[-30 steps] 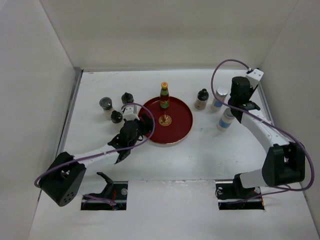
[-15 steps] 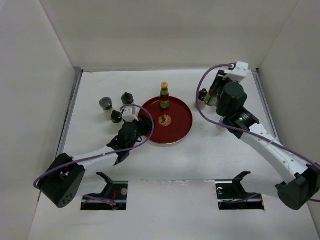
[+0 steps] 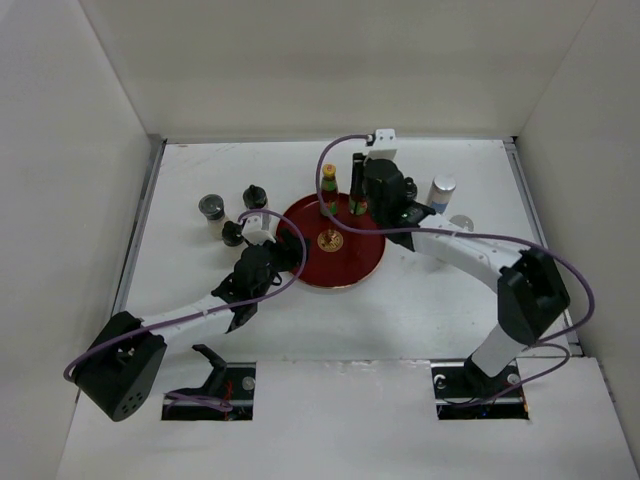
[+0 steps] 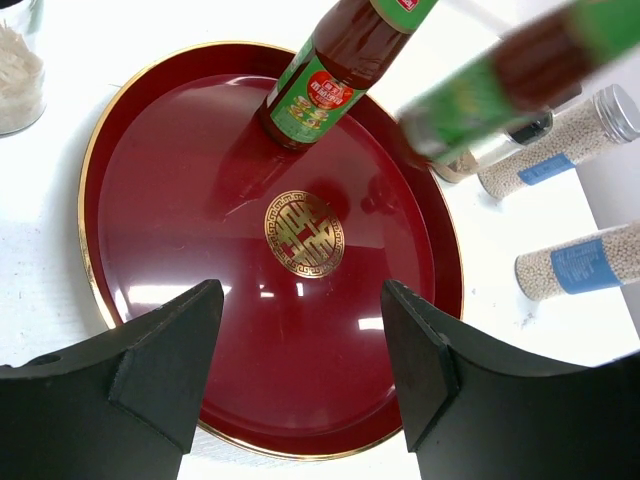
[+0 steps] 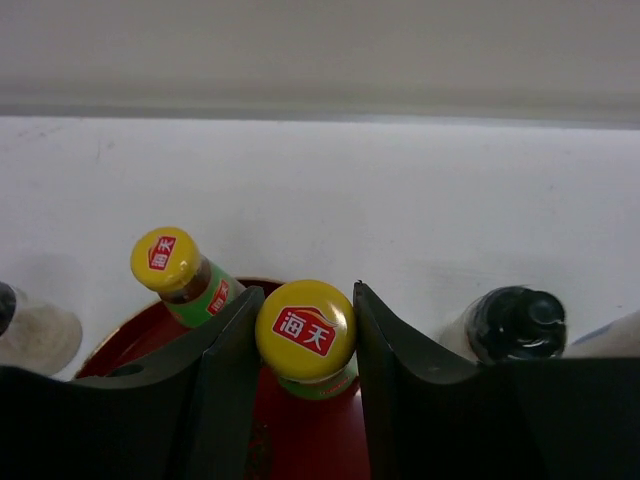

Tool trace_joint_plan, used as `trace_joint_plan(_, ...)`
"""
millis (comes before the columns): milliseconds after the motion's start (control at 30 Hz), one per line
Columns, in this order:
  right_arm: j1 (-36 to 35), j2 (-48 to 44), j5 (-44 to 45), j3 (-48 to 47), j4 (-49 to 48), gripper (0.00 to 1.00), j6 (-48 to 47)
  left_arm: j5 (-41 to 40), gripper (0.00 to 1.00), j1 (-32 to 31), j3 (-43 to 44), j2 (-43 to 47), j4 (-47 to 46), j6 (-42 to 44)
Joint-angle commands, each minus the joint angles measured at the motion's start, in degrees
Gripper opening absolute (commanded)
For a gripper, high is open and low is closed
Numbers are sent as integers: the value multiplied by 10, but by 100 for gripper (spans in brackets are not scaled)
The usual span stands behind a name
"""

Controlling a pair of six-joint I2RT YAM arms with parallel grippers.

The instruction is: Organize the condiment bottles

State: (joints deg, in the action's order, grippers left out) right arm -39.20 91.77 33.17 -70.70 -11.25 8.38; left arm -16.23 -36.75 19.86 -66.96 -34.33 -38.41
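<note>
A dark bottle with a yellow-orange cap (image 5: 305,332) is clamped between the fingers of my right gripper (image 5: 306,300), over the back of the round red tray (image 3: 340,283). In the left wrist view this held bottle (image 4: 500,85) is tilted and blurred. A matching bottle (image 3: 328,190) stands upright on the tray just to its left. My left gripper (image 4: 302,300) hangs open and empty over the tray's near-left rim. Two blue-banded shakers (image 4: 560,160) (image 4: 590,262) stand right of the tray. Three dark-lidded jars (image 3: 212,208) (image 3: 255,196) (image 3: 233,233) stand to its left.
A black-lidded jar (image 5: 515,325) stands close to the right finger of my right gripper. White walls enclose the table on the back, left and right. The right arm's cable (image 3: 340,150) loops above the tray's back.
My right arm has swung left from the shakers at the right, carrying the bottle to the back of the tray. The left arm has barely moved.
</note>
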Motion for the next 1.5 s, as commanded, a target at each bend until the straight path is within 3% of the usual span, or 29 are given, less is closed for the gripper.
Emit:
trace_joint_plan(0,-1,14,-7,-63,-117,18,18,4,63,1,-3,7,-35,-4)
trace_joint_plan(300,-1,90,-5,-73,-128,21,30,8,63,8,-2,-2,-34,-7)
trace_joint_plan(633,-2,82,3,-30,-128,55,50,12,63,9,0,-8,-36,-8)
trace_joint_plan(833,2,-9,-5,24,-121,70,52,14,63,11,0,-9,-36,-9)
trace_joint_plan(1067,91,-75,-10,102,-69,72,80,17,63,11,1,-10,-36,-12)
trace_joint_plan(1233,141,-20,-53,82,8,80,96,19,63,5,5,-21,-38,-13)
trace_joint_plan(1467,161,29,-63,57,23,85,95,19,63,8,3,-17,-38,-12)
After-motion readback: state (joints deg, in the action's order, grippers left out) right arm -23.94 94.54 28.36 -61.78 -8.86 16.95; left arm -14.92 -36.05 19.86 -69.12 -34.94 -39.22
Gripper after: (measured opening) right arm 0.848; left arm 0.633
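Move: The right hand holds the yellow-capped bottle over the tray's far-right part. Its standing spot is about 3 cm ahead, 3 cm left and some 23 cm below; the other yellow-capped bottle stands 6 cm left of the spot and 2 cm farther out. The black-capped jar is 4 cm ahead and 12 cm right of the hand, the silver-lidded jar about 8 cm beyond it to the right. From the left hand the spot lies some 16 cm ahead, 11 cm right, 11 cm below. Still gripping the bottle, the right hand lowers it about 6 cm, easing a little forward and left, to set it on the tray, then opens and lets go. It draws back and up, swings right some 14 cm past the bottle, and comes down steeply with open fingers over the black-capped jar, the wrist turning about 15 degrees clockwise and tipping down. ##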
